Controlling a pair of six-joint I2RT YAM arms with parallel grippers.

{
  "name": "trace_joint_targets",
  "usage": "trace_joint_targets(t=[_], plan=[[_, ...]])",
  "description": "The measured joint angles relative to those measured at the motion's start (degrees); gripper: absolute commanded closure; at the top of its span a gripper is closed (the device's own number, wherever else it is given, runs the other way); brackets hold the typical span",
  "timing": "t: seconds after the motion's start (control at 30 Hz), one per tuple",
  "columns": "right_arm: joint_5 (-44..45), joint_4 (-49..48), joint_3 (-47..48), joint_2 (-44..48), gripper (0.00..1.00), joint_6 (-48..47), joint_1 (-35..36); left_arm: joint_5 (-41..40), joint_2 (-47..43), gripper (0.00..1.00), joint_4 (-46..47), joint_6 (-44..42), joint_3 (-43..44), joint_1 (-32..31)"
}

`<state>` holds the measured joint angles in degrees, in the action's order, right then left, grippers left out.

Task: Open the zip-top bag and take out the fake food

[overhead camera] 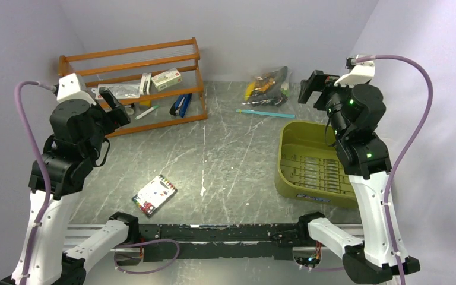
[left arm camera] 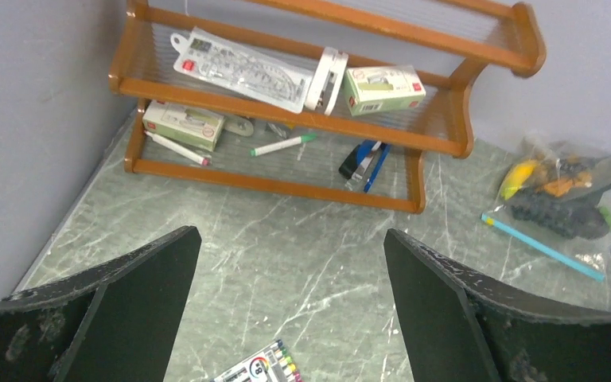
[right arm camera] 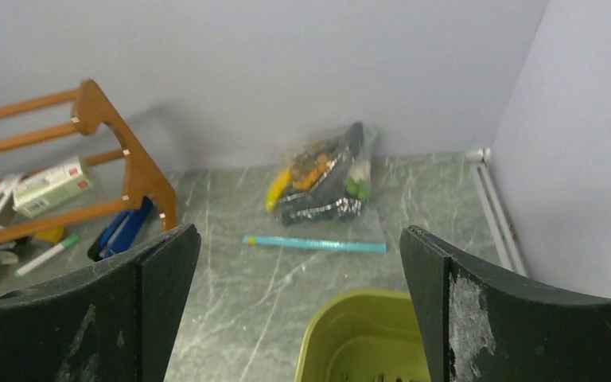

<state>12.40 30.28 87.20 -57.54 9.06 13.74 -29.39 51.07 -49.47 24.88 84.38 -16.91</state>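
The zip-top bag point(overhead camera: 268, 83) lies at the back of the table by the wall, its light blue zip strip point(overhead camera: 265, 113) facing the front. The fake food shows through the clear plastic: a yellow banana point(overhead camera: 249, 89), orange bits and dark pieces. My right gripper point(overhead camera: 312, 89) hangs open in the air just right of the bag, with nothing between its fingers. In the right wrist view the bag point(right arm camera: 322, 179) lies ahead of that gripper point(right arm camera: 298, 231). My left gripper point(overhead camera: 117, 107) is open and empty, raised in front of the rack, far left of the bag point(left arm camera: 561, 199).
A wooden rack point(overhead camera: 148, 77) with boxes, a marker and a blue stapler stands at the back left. An olive-green bin point(overhead camera: 285, 172) sits at the right under my right arm. A pack of coloured markers point(overhead camera: 154, 195) lies near the front, left of centre.
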Motion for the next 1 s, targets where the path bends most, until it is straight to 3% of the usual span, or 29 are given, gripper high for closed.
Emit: trace_joint_targets(t=[0.37,0.6,1.0], plan=[[-1.09,0.28,-17.44,3.76,0.00,5.35,-1.57,12.50,-3.82,0.01,4.11,0.55,-13.18,4.85],[-3.80,1.86,-26.27,1.25,0.00,8.66,-2.86,29.99,-8.44,0.01,9.75,1.33,-24.94,7.93],[-21.49,3.02,-36.98,-4.33,0.03,11.89,-3.08,58.99,-16.00,0.01,15.65,2.56,-40.44,10.16]])
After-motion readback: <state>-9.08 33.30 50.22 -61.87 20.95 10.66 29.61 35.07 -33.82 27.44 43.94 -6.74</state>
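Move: Almost straight ahead of the right hand, about 27 cm farther out and 44 cm down, lies the bag of fake food. The green bin's middle is some 15 cm to that hand's right and 6 cm nearer the base, about 40 cm down. From the left hand the bag is about 32 cm ahead, 32 cm right and 38 cm down; the marker box lies 8 cm back, 1 cm right and 39 cm down. Dropping fast, the open right hand sinks about 31 cm beside the bin's left rim, tipping its fingers down by 45 degrees or more and easing some 5 cm left late on. The open left hand also comes down, about 16 cm, then swings 12 cm right and a little back, past the marker box towards the table's middle, turning clockwise. ##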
